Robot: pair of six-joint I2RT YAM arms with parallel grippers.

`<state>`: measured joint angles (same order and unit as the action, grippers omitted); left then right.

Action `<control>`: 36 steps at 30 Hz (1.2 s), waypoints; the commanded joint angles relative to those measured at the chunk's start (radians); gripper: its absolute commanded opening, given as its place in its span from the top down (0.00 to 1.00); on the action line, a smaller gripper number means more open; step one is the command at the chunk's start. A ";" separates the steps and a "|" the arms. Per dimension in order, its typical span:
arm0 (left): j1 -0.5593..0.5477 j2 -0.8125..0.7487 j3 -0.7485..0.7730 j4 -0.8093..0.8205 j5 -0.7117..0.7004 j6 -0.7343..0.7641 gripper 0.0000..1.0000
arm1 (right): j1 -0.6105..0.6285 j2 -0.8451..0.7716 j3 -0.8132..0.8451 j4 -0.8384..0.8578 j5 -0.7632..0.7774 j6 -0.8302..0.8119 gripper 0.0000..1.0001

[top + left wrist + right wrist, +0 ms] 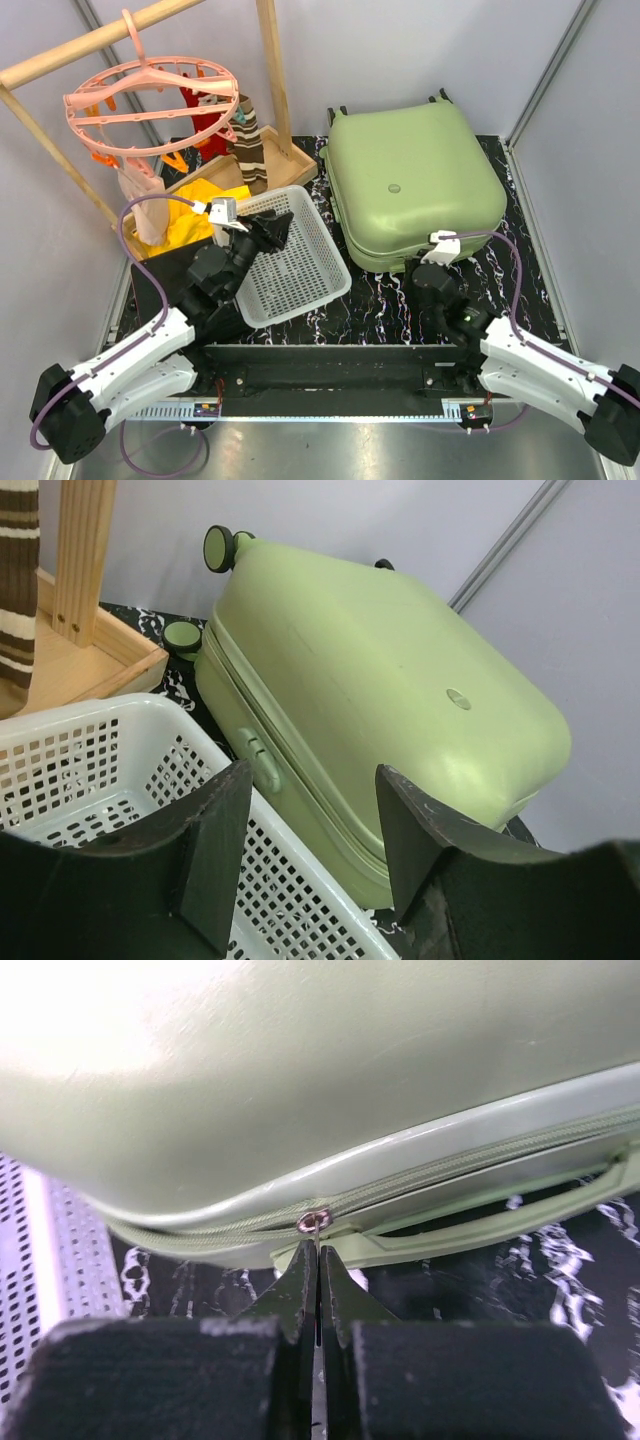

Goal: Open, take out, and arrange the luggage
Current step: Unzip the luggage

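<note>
The light-green luggage (415,180) lies flat and closed at the back right of the dark mat. In the left wrist view the luggage (380,680) shows its side latch and two wheels. My right gripper (424,264) is at its near edge. The right wrist view shows that gripper (319,1250) shut on the thin metal zipper pull (314,1223) of the luggage (300,1080), just above its green handle (500,1225). My left gripper (280,226) hovers open over the white basket (333,258). Nothing lies between the left gripper's (313,775) fingers.
The white perforated basket (90,720) sits just left of the luggage, almost touching it. Behind it stand a wooden rack (268,70), a pink round hanger (150,100), a striped sock (250,140) and a yellow cloth (195,215) in a wooden tray (110,660). Grey walls close in all round.
</note>
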<state>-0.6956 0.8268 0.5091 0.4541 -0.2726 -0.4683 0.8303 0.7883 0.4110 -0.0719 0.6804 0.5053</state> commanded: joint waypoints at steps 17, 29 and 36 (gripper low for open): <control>-0.016 0.124 0.083 0.008 0.111 0.007 0.40 | -0.335 -0.035 0.055 -0.131 -0.180 0.050 1.00; -0.174 0.475 0.382 0.025 0.128 -0.049 0.16 | -0.395 -0.041 0.057 -0.141 -0.246 0.056 1.00; -0.179 0.733 0.609 -0.093 0.165 -0.096 0.05 | -0.395 -0.072 0.043 -0.157 -0.251 0.064 1.00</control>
<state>-0.8715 1.4723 1.0054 0.4179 -0.1425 -0.5385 0.4522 0.7288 0.4446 -0.1978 0.3897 0.5705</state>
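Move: Held in the right fingers is the zipper pull on the suitcase's near side; the handle's middle lies about 9 cm right of that hand and 2 cm farther out, and the suitcase's middle some 20 cm straight ahead. From the left hand, the suitcase's middle is roughly 15 cm ahead, 26 cm right and 15 cm lower. The white basket sits right under the left hand, about 23 cm below. Drawing the still-pinched zipper pull to the right along the suitcase's near edge, the right hand travels about 5 cm, mostly at the start, edging slightly forward and rolling left side up. The left hand first lingers and sinks a little, then sweeps some 16 cm right from over the basket to the suitcase's near left corner, opening wide and turning clockwise; contact there can't be seen. ##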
